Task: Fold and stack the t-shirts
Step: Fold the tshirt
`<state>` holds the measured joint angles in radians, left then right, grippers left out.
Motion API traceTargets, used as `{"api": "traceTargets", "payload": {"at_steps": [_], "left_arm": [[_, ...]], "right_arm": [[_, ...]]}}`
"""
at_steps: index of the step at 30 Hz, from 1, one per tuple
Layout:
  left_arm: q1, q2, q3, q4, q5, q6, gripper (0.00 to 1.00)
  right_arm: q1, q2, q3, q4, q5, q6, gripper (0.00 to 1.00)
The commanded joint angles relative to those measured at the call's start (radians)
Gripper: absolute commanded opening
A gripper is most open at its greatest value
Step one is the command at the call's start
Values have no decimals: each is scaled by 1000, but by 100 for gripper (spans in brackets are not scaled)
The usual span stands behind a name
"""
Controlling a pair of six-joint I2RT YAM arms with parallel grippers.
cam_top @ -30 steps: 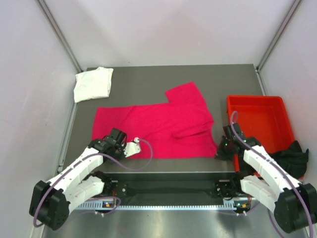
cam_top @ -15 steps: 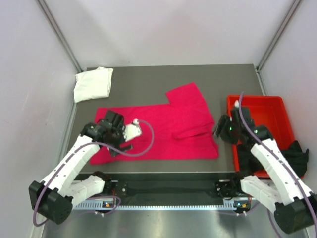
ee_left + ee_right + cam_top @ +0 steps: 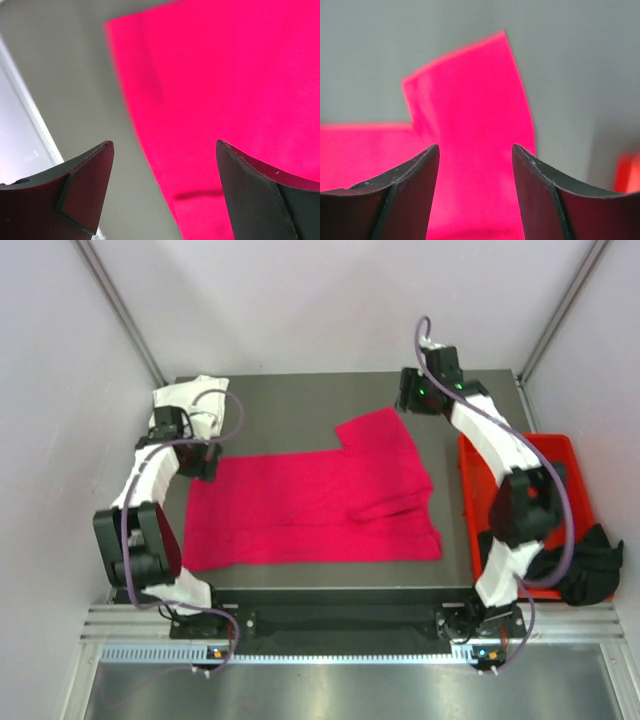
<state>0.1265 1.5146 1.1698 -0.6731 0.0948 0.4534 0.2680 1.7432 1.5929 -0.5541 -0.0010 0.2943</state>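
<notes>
The magenta-pink t-shirt (image 3: 310, 505) lies spread flat across the middle of the table, one sleeve (image 3: 375, 430) pointing to the back. My left gripper (image 3: 203, 462) hovers open over its far left corner. The left wrist view shows the shirt's edge (image 3: 225, 75) under the open gripper (image 3: 164, 142). My right gripper (image 3: 412, 395) hovers open just behind the back sleeve, which fills the right wrist view (image 3: 470, 100) beyond the gripper (image 3: 475, 146). The white t-shirt (image 3: 195, 398) lies folded at the back left corner. The black t-shirt (image 3: 590, 565) is bunched at the right, beside the bin.
A red plastic bin (image 3: 560, 455) stands at the table's right edge, with the right arm stretched along its left wall. The left arm reaches up along the table's left edge. White walls with metal posts close in the back and sides.
Both arms have swung from the near edge to the back of the table: the left to the pink shirt's far left corner, the right to behind the back sleeve. The shirt lies flatter at its left end.
</notes>
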Motion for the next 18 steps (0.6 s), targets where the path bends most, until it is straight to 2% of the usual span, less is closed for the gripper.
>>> {"api": "traceTargets", "payload": {"at_steps": [1, 3, 7, 12, 18], "left_arm": [[103, 74, 68, 156, 69, -117, 87], [139, 137, 80, 219, 66, -140, 87], [183, 242, 120, 234, 85, -171, 86], [211, 346, 168, 236, 154, -185, 84], [211, 406, 185, 264, 201, -196, 84]], "right_arm": [[-23, 268, 223, 48, -43, -32, 60], [-23, 384, 394, 24, -53, -8, 59], [-23, 652, 645, -21, -56, 23, 58], [-26, 728, 667, 55, -4, 37, 57], [-30, 780, 685, 53, 41, 25, 57]]}}
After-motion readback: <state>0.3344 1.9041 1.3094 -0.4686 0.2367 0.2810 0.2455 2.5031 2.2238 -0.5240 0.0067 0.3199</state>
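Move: The left hand is making for the pink t-shirt's far-left corner, about 10 cm ahead, 7 cm to its left and 9 cm below; the folded white shirt lies some 17 cm beyond that corner and 2 cm farther left. The right hand is making for the shirt's far-right corner, about 17 cm ahead, 2 cm left and 17 cm down. The flap's other corner sits some 7 cm nearer and 12 cm left of it, the red bin roughly 32 cm nearer and 31 cm right of it. The already open right hand swoops quickly forward and down, about 15 cm each way, flattening out low over the table just short of the shirt's far-right corner, its fingers staying parted. The left hand sinks about 8 cm while swinging left and forward towards the far-left corner, turning some 15 degrees counter-clockwise and dipping its left side, with its fingers kept wide open; neither hand is seen to touch the cloth. ##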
